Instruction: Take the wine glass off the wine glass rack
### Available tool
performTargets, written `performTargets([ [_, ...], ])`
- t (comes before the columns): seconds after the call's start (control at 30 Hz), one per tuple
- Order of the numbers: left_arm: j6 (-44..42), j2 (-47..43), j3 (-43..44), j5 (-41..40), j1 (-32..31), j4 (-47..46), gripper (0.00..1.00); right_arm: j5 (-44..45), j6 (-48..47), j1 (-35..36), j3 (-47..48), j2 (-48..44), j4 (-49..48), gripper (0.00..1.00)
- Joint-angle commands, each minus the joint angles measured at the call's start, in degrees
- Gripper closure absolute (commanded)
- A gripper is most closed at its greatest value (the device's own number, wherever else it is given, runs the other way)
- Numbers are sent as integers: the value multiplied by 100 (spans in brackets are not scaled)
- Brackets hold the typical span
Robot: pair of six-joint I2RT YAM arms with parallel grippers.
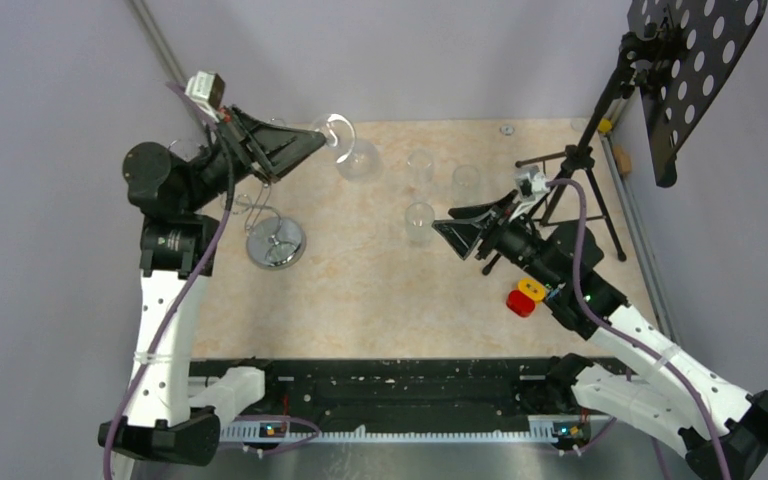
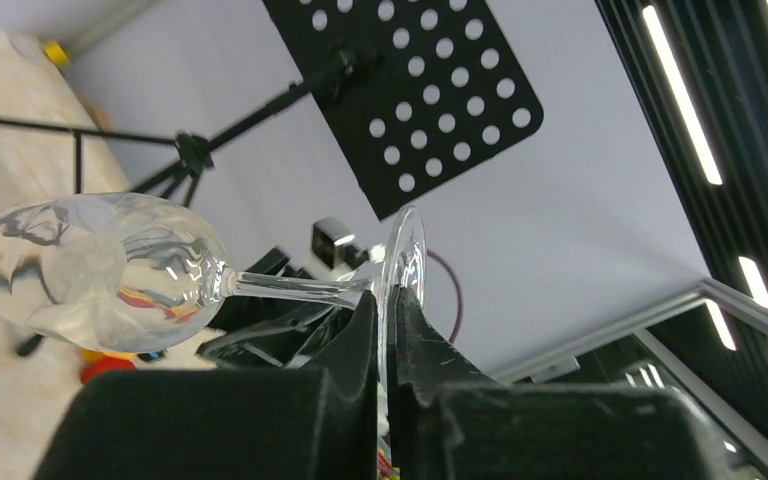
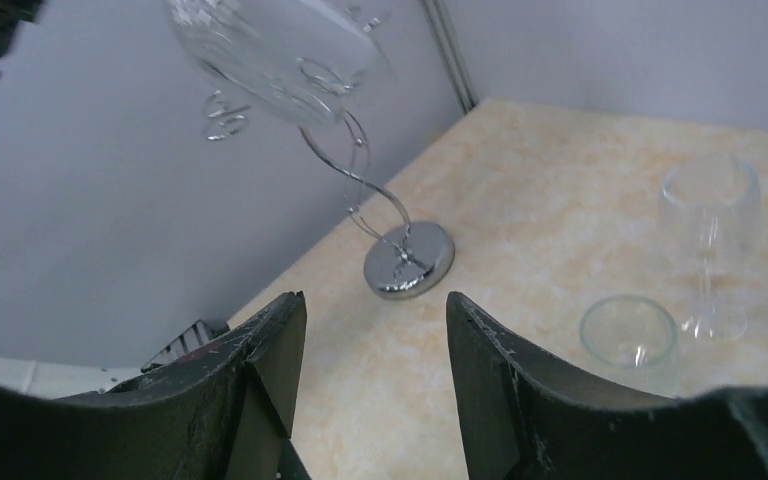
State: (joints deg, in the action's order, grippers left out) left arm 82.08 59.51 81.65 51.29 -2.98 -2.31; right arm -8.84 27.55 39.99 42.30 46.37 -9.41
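Note:
My left gripper (image 1: 318, 137) is shut on the round foot of a clear wine glass (image 1: 352, 155) and holds it in the air at the table's far left, hanging upside down at a tilt with the bowl below. In the left wrist view the fingers (image 2: 360, 330) pinch the foot and the bowl (image 2: 100, 270) points left. The chrome wine glass rack (image 1: 275, 238) stands on its round mirrored base below and left of the glass; it also shows in the right wrist view (image 3: 408, 262). My right gripper (image 1: 452, 225) is open and empty at mid-table.
Several other clear glasses (image 1: 419, 222) stand on the table between the arms. A black tripod music stand (image 1: 600, 150) is at the back right. A red and yellow block (image 1: 525, 296) lies by the right arm.

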Motion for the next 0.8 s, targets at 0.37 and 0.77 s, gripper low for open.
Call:
performTargets([
  [0.37,399,-112,-1924,-296,-1755,-1556,100,-2231,-1633,-4,928,701,-1860,45],
  [0.77,369,-248,-2340,49,-1855,-1554,100,-3773,-2431,54,1795,1755,-1033,43],
])
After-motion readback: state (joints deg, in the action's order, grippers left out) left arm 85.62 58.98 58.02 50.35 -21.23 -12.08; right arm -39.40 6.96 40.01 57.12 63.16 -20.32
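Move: Hanging bowl down from its foot in the left fingers, the held wine glass lies about 13 cm left, 3 cm ahead and 12 cm above the right hand, and 5 cm right, 3 cm ahead and 9 cm below the left hand. The open right gripper is some 18 cm right of the left hand, level fore and aft and 21 cm lower. From the right hand, a near glass stands 8 cm ahead, 3 left; a far glass 18 ahead, 4 left, both some 22 below. Bringing the held glass to the right gripper, the left hand sinks about 12 cm and goes some 8 cm right, tipping down and turning clockwise while keeping its pinch on the foot. The half-open right hand first rises about 7 cm, drawing back slightly, then goes left some 7 cm towards the stem, fingers tilting up about 30 degrees and swinging counter-clockwise; it doesn't close. ##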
